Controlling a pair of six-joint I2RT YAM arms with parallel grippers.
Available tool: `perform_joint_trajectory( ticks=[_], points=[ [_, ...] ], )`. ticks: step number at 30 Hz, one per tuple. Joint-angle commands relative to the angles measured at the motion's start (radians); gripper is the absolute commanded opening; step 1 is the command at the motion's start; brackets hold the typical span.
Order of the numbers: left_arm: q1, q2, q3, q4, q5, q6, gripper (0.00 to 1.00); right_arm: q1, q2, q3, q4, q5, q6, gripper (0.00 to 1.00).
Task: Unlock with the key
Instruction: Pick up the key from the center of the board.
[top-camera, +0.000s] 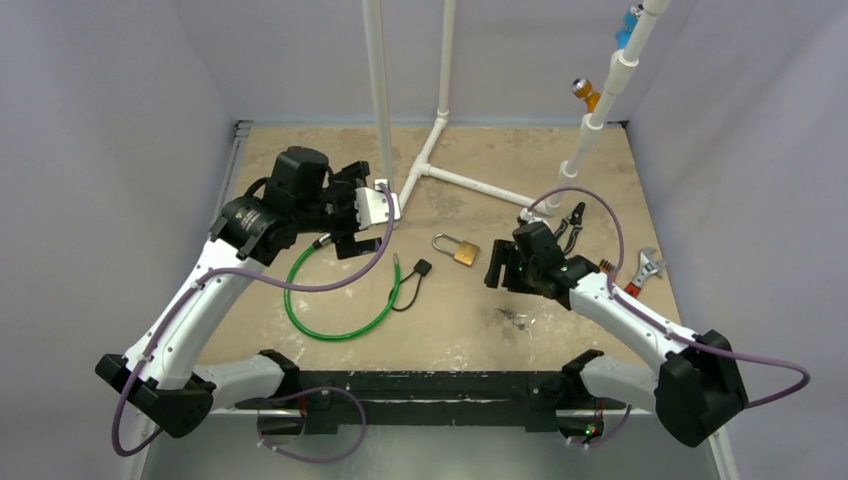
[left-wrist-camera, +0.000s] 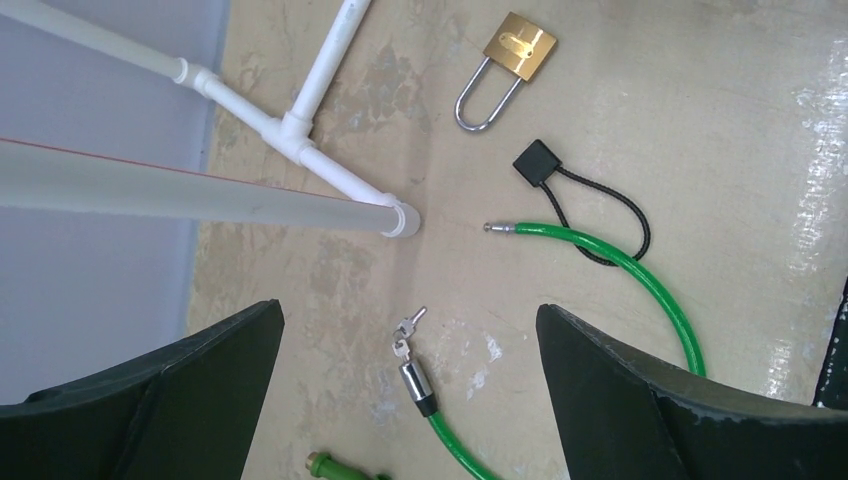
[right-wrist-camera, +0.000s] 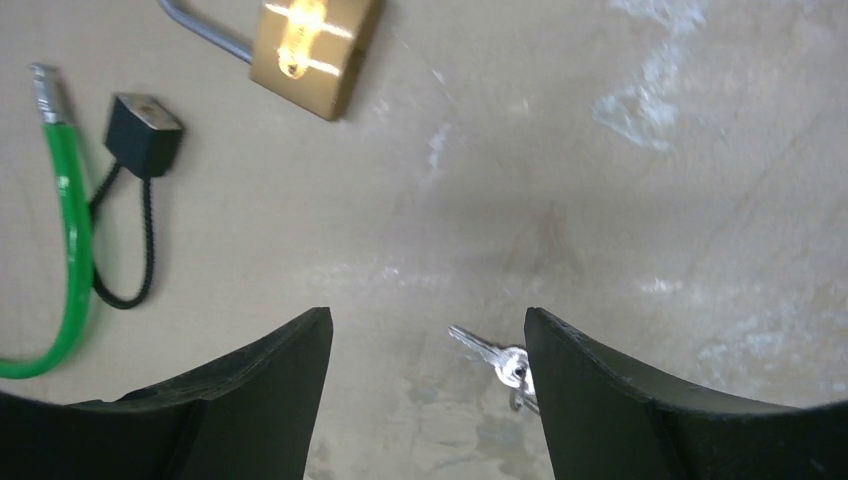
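A brass padlock (top-camera: 457, 248) (left-wrist-camera: 510, 60) (right-wrist-camera: 310, 45) lies flat mid-table with its shackle closed. A small bunch of silver keys (right-wrist-camera: 495, 355) (top-camera: 518, 318) rests on the table between the fingers of my right gripper (right-wrist-camera: 428, 315) (top-camera: 500, 268), close against the right-hand finger; the jaws stand apart and hold nothing. My left gripper (left-wrist-camera: 410, 310) (top-camera: 365, 210) hangs wide open above the chrome end of a green cable lock (left-wrist-camera: 640, 275) (top-camera: 340, 300), where another pair of keys (left-wrist-camera: 408, 335) sticks out.
A small black loop lock (left-wrist-camera: 535, 162) (right-wrist-camera: 140, 130) lies between the padlock and the green cable. A white pipe frame (top-camera: 440, 165) stands at the back. Pliers (top-camera: 572, 218) and a red-handled wrench (top-camera: 645, 270) lie at the right edge.
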Motion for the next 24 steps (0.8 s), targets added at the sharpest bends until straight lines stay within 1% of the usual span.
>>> perform_joint_trajectory(
  ticks=[1, 6, 13, 17, 24],
  points=[
    [-0.033, -0.016, 0.034, -0.009, -0.016, 0.037, 1.00, 0.003, -0.050, -0.043, -0.139, 0.057, 0.078, 0.69],
    [-0.053, -0.027, 0.023, -0.012, -0.031, 0.039, 1.00, 0.078, -0.066, -0.041, -0.196, 0.116, 0.146, 0.60],
    [-0.074, -0.049, 0.001, -0.022, -0.043, 0.061, 1.00, 0.108, -0.094, -0.132, -0.187, 0.139, 0.244, 0.47],
    [-0.077, -0.055, -0.003, -0.011, -0.042, 0.056, 1.00, 0.121, -0.106, -0.155, -0.176, 0.152, 0.267, 0.47],
    [-0.084, -0.068, -0.019, -0.003, -0.044, 0.047, 1.00, 0.123, -0.056, -0.122, -0.145, 0.184, 0.251, 0.47]
  ],
)
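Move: The keys lie on the board roughly 6 cm back from the right hand, 3 cm to its right and 9 cm below. A second key pair sits about 7 cm back and 6 cm right of that hand. The padlock is some 8 cm ahead and 8 cm left, the black cable loop about 1 cm ahead and 18 cm left, all at board level. From the left hand the keys are about 7 cm back, 27 cm right and 31 cm below. Drawing back about 7 cm, the empty right hand sinks some 5 cm and shifts a little to its right, leaving the padlock and coming in over the keys. Its fingers tip about 10 degrees nearer to straight down and narrow from wide to about half open, stopping above the keys without touching. The left hand, open and empty, eases back about 2 cm. ##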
